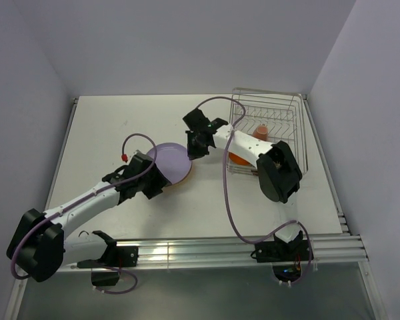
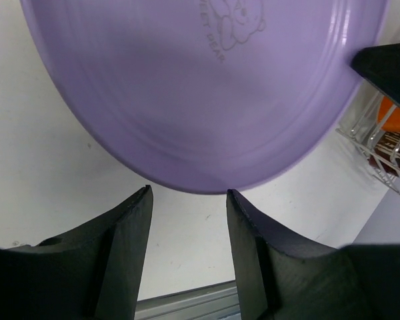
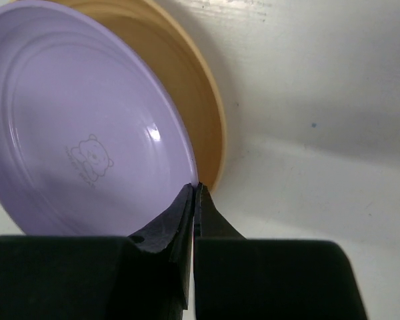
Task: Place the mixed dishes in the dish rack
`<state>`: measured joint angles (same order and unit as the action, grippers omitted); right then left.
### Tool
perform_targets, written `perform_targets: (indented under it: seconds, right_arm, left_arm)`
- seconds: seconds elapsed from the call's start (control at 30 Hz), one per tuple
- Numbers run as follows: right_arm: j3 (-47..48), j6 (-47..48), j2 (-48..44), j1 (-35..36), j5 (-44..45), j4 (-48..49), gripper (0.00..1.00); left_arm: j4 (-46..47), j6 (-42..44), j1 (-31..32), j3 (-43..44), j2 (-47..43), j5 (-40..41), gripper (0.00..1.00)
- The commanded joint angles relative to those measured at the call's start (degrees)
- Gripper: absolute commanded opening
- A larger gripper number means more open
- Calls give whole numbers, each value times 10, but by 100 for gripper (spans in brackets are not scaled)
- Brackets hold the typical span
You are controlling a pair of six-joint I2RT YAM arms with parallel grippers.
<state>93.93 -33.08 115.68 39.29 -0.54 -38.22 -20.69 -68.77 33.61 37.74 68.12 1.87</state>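
The large lilac plate (image 1: 171, 160) with a bear print is tilted up over the table's middle. My right gripper (image 1: 193, 149) is shut on the plate's right rim (image 3: 187, 167), the jaws pinched tight on the thin edge. My left gripper (image 2: 189, 191) is open just below the plate's near edge (image 2: 200, 100), with its fingers apart and nothing between them. The silver wire dish rack (image 1: 270, 107) stands at the back right. It holds an orange bowl (image 1: 236, 159) and a pink mug (image 1: 260, 133).
A tan plate (image 3: 193, 87) lies on the table under and behind the lilac plate. The rack's wires and the orange bowl (image 2: 393, 117) show at the right of the left wrist view. White walls close in the table on three sides.
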Motion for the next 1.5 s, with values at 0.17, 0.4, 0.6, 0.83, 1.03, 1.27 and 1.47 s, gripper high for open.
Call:
perform_targets:
  seconds: [0.17,0.4,0.6,0.83,1.03,1.27,1.47]
  right_arm:
    - [-37,-23,-57,3,-37,32,0]
    - [-69,-25,-81,4,-36,46,0]
    - [-100,-27,-105,4,-32,56,0]
    - [-130,-32,-136,16,-29,69,0]
    - [-153,-32,-166,32,-18,71,0]
    - [-186,-19,-215,41,4,91,13]
    - [-216,29,-251,27,-16,99,73]
  left_arm:
    - [28,-20,7,-17,2,20,56]
    - [43,-25,7,-13,22,22,56]
    - [46,-35,7,-22,10,28,56]
    - [50,-43,8,-28,3,32,40]
    - [43,-39,8,-14,5,38,0]
    - [36,-28,8,-16,-27,36,0]
    - [24,-1,8,-18,-72,16,0]
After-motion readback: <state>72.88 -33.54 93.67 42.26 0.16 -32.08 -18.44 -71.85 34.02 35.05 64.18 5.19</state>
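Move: The purple plate, its right edge pinched in the right fingers, has its middle about 9 cm ahead of the open left fingers, 4 cm to their right and at about their height; from the right hand it lies 7 cm to the left and 2 cm back. The orange plate lies on the table almost beneath the purple one, about 5 cm below the hands, 9 cm ahead of and 3 cm right of the left hand. The orange bowl in the rack is some 17 cm to the right of the right hand, level with it fore and aft and about 4 cm below. The right hand draws the still-pinched purple plate back about 5 cm and a little to the right, offering its near-left rim to the left hand, which waits almost in place with open fingers, sinks about 2 cm, then nudges forward and shuts on that rim. Once the left pinch is made, the right fingers open and let go of the plate as that hand backs off slightly and rises about 4 cm, while the left keeps its hold and lifts nearly 3 cm from its lowest point. ##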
